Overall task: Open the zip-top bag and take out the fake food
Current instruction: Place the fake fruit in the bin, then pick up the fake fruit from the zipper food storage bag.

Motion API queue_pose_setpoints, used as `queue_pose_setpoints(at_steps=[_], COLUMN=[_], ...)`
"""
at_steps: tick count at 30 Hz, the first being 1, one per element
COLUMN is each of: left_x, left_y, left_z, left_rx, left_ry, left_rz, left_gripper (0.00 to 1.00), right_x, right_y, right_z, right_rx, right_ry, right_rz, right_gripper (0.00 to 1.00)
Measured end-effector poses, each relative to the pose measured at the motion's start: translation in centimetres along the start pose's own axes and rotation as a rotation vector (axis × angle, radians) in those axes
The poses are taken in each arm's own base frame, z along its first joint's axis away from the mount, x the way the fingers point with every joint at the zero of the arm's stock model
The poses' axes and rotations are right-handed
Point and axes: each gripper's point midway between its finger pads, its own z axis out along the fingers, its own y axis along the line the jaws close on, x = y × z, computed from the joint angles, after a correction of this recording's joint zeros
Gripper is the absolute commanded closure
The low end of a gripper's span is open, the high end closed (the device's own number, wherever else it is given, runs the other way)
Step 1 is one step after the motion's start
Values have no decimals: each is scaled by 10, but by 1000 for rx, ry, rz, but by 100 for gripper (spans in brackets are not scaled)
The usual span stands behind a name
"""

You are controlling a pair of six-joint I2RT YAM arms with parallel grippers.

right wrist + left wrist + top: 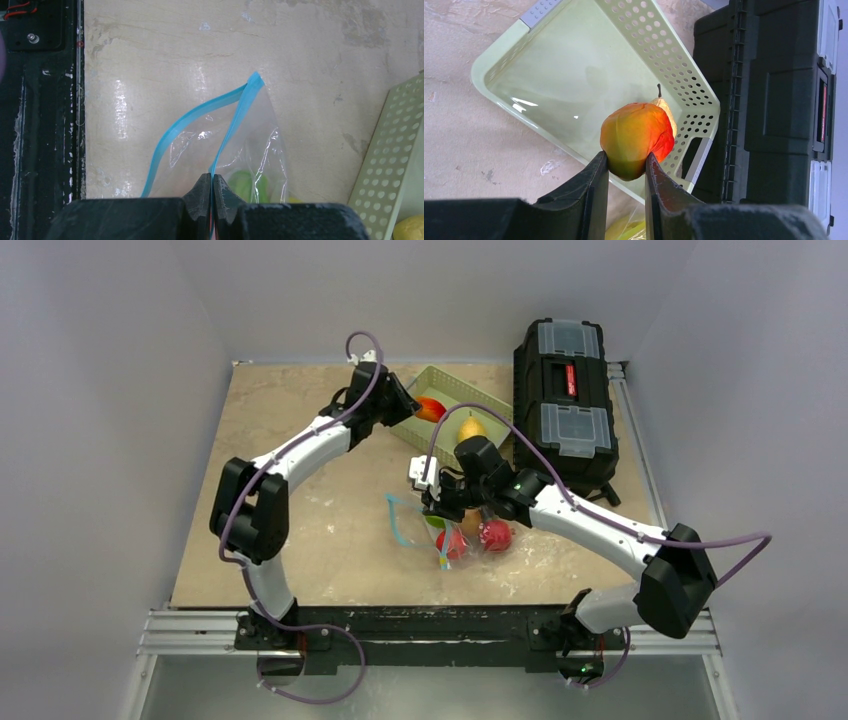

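Note:
My left gripper (626,162) is shut on an orange-red and yellow piece of fake food (636,137), held just over the near rim of the pale green basket (564,75). In the top view this fruit (430,408) hangs at the basket's left end. A yellow pear (470,428) lies in the basket. The zip-top bag (405,525) lies mid-table with its mouth parted. My right gripper (210,179) is shut on one teal-blue zip strip (235,120), lifting that side. Red fruits (495,535) and a green piece (247,185) are inside the bag.
A black toolbox (565,400) stands at the back right, right beside the basket (440,380). The basket's perforated wall (390,160) is close behind the bag. The black rail (45,125) runs along the table's near edge.

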Motion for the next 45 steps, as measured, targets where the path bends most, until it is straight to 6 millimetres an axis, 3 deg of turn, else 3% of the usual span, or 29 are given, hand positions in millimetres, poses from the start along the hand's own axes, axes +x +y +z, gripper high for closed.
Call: queue_pose_setpoints(at_steps=[17, 30, 35, 40, 45], left_x=[8, -1, -11, -28, -22], left_y=[8, -1, -11, -29, -18], left_z=[15, 11, -24, -86, -128], left_rx=[5, 64, 117, 209, 236], left_ry=[40, 18, -31, -140, -198], left_rz=[-34, -16, 57, 134, 174], left_gripper=[49, 27, 15, 6, 0], right_x=[1, 2, 2, 2, 1], right_y=[-2, -4, -5, -4, -3], right_z=[-1, -2, -2, -2, -4], right_rx=[6, 10, 11, 8, -5], right_ry=[1, 1, 1, 0, -8], right_rz=[3, 7, 7, 8, 4], right_gripper=[100, 100, 100, 100, 100])
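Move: The left hand holds the red-yellow fruit over the near-left part of the bin, whose middle lies level with the hand, about 7 cm to the right and 7 cm lower. The pear in the bin is some 11 cm to the right and 2 cm back, also about 7 cm lower; the zip-top bag lies roughly 26 cm back and 8 cm right. From the right hand, the bin's middle is about 20 cm ahead, 5 cm right and 7 cm below. The left hand eases down not quite 2 cm over the near-left side of the bin, still aimed forward and down, and opens its fingers to let go of the red-yellow fruit. Still spreading them to nearly full width, it then lifts about 10 cm and draws back about as far, also somewhat left, out and away from the bin, the fingers tipping up some 20 degrees, while the right hand stays in place and keeps the edge of the bag pinched. ##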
